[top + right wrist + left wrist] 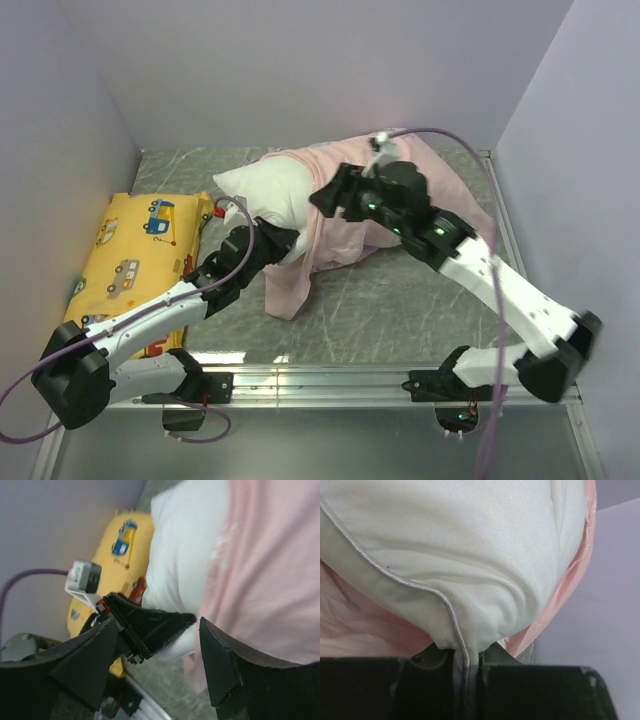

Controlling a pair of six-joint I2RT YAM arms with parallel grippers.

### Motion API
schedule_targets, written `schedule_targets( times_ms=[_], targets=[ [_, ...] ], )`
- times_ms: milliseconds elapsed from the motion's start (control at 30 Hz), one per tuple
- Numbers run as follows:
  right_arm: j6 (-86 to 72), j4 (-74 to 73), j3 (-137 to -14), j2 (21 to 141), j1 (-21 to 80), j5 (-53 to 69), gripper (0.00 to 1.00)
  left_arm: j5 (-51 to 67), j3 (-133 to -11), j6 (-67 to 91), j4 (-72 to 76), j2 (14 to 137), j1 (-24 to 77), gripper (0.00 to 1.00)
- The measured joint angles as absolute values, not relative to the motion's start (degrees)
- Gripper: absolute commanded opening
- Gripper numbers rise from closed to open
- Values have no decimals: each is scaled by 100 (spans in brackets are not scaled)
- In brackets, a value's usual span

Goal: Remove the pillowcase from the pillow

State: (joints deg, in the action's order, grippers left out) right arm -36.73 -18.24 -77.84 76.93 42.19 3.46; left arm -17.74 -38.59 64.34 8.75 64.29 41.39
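The white pillow lies at the back of the table, its left half bare. The pillowcase, pale pink side out, covers its right half and trails toward the front. My left gripper is shut on the pillow's near corner; in the left wrist view the piped seam of the pillow runs down between the jaws of the left gripper, with the pillowcase behind. My right gripper stands open beside the pillowcase, holding nothing, right above the left gripper. From above, the right gripper hovers at the pillowcase's edge.
A yellow cushion printed with vehicles lies along the left wall, under the left arm. Pale walls close in the left, back and right. A metal rail runs along the front edge. A purple cable loops over the right arm.
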Motion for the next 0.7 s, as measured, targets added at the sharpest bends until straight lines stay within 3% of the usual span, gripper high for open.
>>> schedule_targets(
  times_ms=[200, 333, 433, 467, 533, 600, 700],
  targets=[
    [-3234, -1857, -6768, 6257, 3577, -545, 76, -1710, -4056, 6403, 574, 6429, 4139, 1],
    [-3057, -1800, -6042, 6368, 3183, -578, 71, -1616, -4318, 6305, 410, 6429, 4139, 1],
    [-2991, -1881, -5771, 6930, 3159, -489, 49, -1549, -4449, 6235, 279, 6429, 4139, 1],
    [-2985, -1909, -5780, 7135, 3153, -495, 28, -1531, -4493, 6219, 207, 6425, 4139, 0],
    [-2956, -1951, -5835, 7435, 3118, -532, 17, -1522, -4552, 6193, 104, 6414, 4139, 0],
    [-2971, -1962, -5863, 7568, 2993, -593, 0, -1522, -4604, 6143, -45, 6335, 4136, 0],
    [-2991, -1933, -5863, 7564, 2668, -600, 0, -1492, -4676, 6051, -296, 6117, 4125, 1]
  ],
)
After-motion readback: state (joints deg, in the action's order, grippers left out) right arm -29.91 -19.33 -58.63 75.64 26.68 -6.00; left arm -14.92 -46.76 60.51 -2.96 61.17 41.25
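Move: The pillowcase's near edge, where the right fingers are to shut, lies about 14 cm to the right gripper's right, 5 cm ahead and some 16 cm below. The bare white part of the pillow sits around 12 cm ahead and 12 cm left, 17 cm down; the pillowcase's hanging flap about 9 cm left, 3 cm back, 25 cm down. From the left gripper that near edge is roughly 22 cm right, 3 cm ahead, slightly lower. Swing the open right gripper out to the right over the pillowcase, then drop it steeply beside the near edge, about 14 cm right and 15 cm down in all, with a little forward reach, turning it some 20 degrees clockwise. Shut its fingers fully to pinch the pink cloth there. Meanwhile keep the left gripper clamped on the pillow's corner and raise that corner about 4 cm. ##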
